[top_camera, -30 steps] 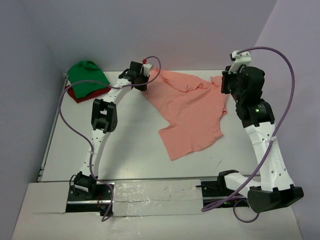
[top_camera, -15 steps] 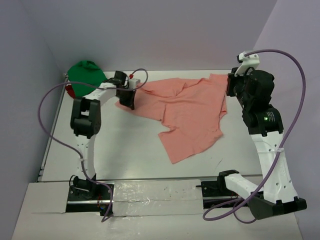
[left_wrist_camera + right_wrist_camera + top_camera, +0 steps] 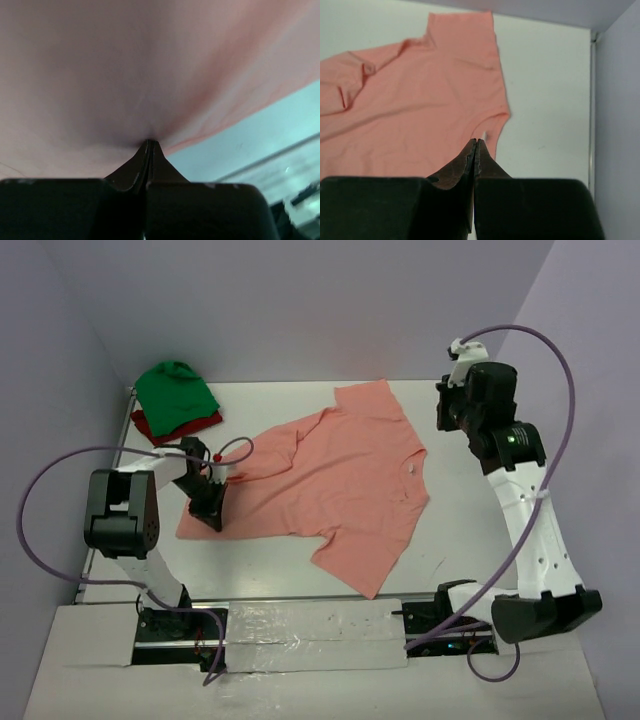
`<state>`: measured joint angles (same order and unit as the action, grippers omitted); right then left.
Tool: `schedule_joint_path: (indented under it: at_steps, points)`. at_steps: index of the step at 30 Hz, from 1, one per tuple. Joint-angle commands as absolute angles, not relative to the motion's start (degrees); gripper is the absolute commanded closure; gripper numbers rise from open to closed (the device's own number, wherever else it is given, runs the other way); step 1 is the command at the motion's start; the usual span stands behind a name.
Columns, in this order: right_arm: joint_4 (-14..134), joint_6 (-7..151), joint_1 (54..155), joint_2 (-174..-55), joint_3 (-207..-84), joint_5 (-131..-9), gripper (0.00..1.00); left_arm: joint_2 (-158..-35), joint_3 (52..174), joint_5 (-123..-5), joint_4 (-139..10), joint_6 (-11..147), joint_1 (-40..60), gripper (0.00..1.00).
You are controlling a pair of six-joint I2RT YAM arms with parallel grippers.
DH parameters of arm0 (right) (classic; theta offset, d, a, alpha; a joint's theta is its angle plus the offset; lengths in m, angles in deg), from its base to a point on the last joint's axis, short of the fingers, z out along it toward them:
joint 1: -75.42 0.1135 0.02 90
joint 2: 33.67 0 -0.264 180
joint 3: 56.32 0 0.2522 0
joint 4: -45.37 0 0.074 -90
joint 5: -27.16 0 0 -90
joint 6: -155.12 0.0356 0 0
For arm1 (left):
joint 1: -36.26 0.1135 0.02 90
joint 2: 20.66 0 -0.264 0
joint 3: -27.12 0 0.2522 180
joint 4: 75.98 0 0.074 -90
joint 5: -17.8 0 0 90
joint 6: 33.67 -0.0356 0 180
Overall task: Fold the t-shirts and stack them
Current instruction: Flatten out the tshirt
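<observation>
The salmon-pink t-shirt (image 3: 340, 480) lies spread out across the middle of the table, one sleeve toward the back (image 3: 365, 400) and its collar on the right. My left gripper (image 3: 212, 515) is low at the shirt's front-left edge and shut on that cloth. In the left wrist view the pink fabric (image 3: 125, 65) is drawn tight from the closed tips (image 3: 149, 142). My right gripper (image 3: 448, 410) hangs above the back right, shut with nothing in it. In the right wrist view its tips (image 3: 476, 141) point down over the collar of the pink shirt (image 3: 410, 120). A bright green t-shirt (image 3: 176, 390) lies on a dark red one (image 3: 160, 428) at the back left.
The white table (image 3: 470, 530) is boxed in by grey walls on the left, back and right. A metal rail (image 3: 95, 530) runs along its left edge. Purple cables loop from both arms. The arm bases stand on either side of a taped strip (image 3: 310, 625) at the near edge.
My left gripper swept from the back centre to the front left, dragging the pink shirt's edge and spreading it out. The cloth slid away from my right gripper, which barely moved.
</observation>
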<state>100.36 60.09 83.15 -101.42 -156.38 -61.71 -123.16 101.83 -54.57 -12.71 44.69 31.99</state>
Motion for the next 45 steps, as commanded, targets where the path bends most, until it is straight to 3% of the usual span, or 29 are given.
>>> schedule_joint_path:
  at_steps: [1,7,14,21,29,32,33,34,35,37,45]
  points:
    - [104.65,61.78,83.07,-103.62,-158.33,-65.46,1.0,-115.62,98.55,-56.1,-2.46,39.46,30.64,1.0]
    - [110.02,60.82,82.98,-110.74,-156.66,-75.22,1.0,-109.35,96.87,-58.22,2.11,36.47,30.37,1.0]
    - [102.66,58.36,88.06,-111.55,-143.86,-79.9,1.0,-108.38,110.03,-57.62,-1.13,35.85,34.06,1.0]
    - [98.15,58.7,97.31,-114.17,-136.62,-78.66,1.0,-108.02,116.2,-50.85,-20.46,43.93,34.68,1.0]
    - [97.63,58.53,98.89,-116.47,-137.05,-76.29,1.0,-116.28,117.09,-49.0,-32.49,47.71,25.2,0.99]
    - [98.15,57.3,99.15,-116.55,-137.4,-76.28,0.81,-119.0,116.73,-48.82,-35.67,48.68,21.85,0.88]
    - [98.24,57.04,99.15,-116.46,-137.41,-76.46,0.63,-119.71,116.82,-48.74,-37.42,48.86,21.24,0.84]
    - [98.41,56.78,99.15,-116.46,-137.49,-76.55,0.53,-121.45,117.17,-47.87,-38.22,49.12,20.53,0.74]
    - [98.41,56.6,99.15,-116.29,-137.49,-76.2,0.48,-122.52,117.52,-47.25,-38.66,50.08,20.35,0.71]
    - [98.15,56.42,99.24,-115.94,-137.41,-75.5,0.45,-125.33,118.4,-45.67,-39.72,50.52,19.83,0.66]
    - [98.06,55.55,99.24,-115.32,-136.7,-73.21,0.44,-130.61,118.49,-49.35,-46.22,50.53,19.56,0.64]
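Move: Over the shirt's right side, high up, the right hand has the near right part of the body by the near sleeve about 11 cm left, 8 back and 35 below; the collar is 4 cm ahead and 2 left, the near sleeve 19 back and 17 left. For the left hand, down on the cloth, the folded-over flap lies 18 cm ahead and 12 right; the shirt's near left corner is 3 back and 9 left, the green shirt 34 ahead and 15 left. Sinking some 23 cm, the right hand sweeps about 12 cm left and a little back over the shirt, its fingers tipping downward and opening about halfway above the cloth. The left hand goes back 7 cm, shut, rises off the cloth, arcs forward past its start, then swings right and descends towards the folded flap, fingers tilting some 30 degrees forward and parting by a third. ##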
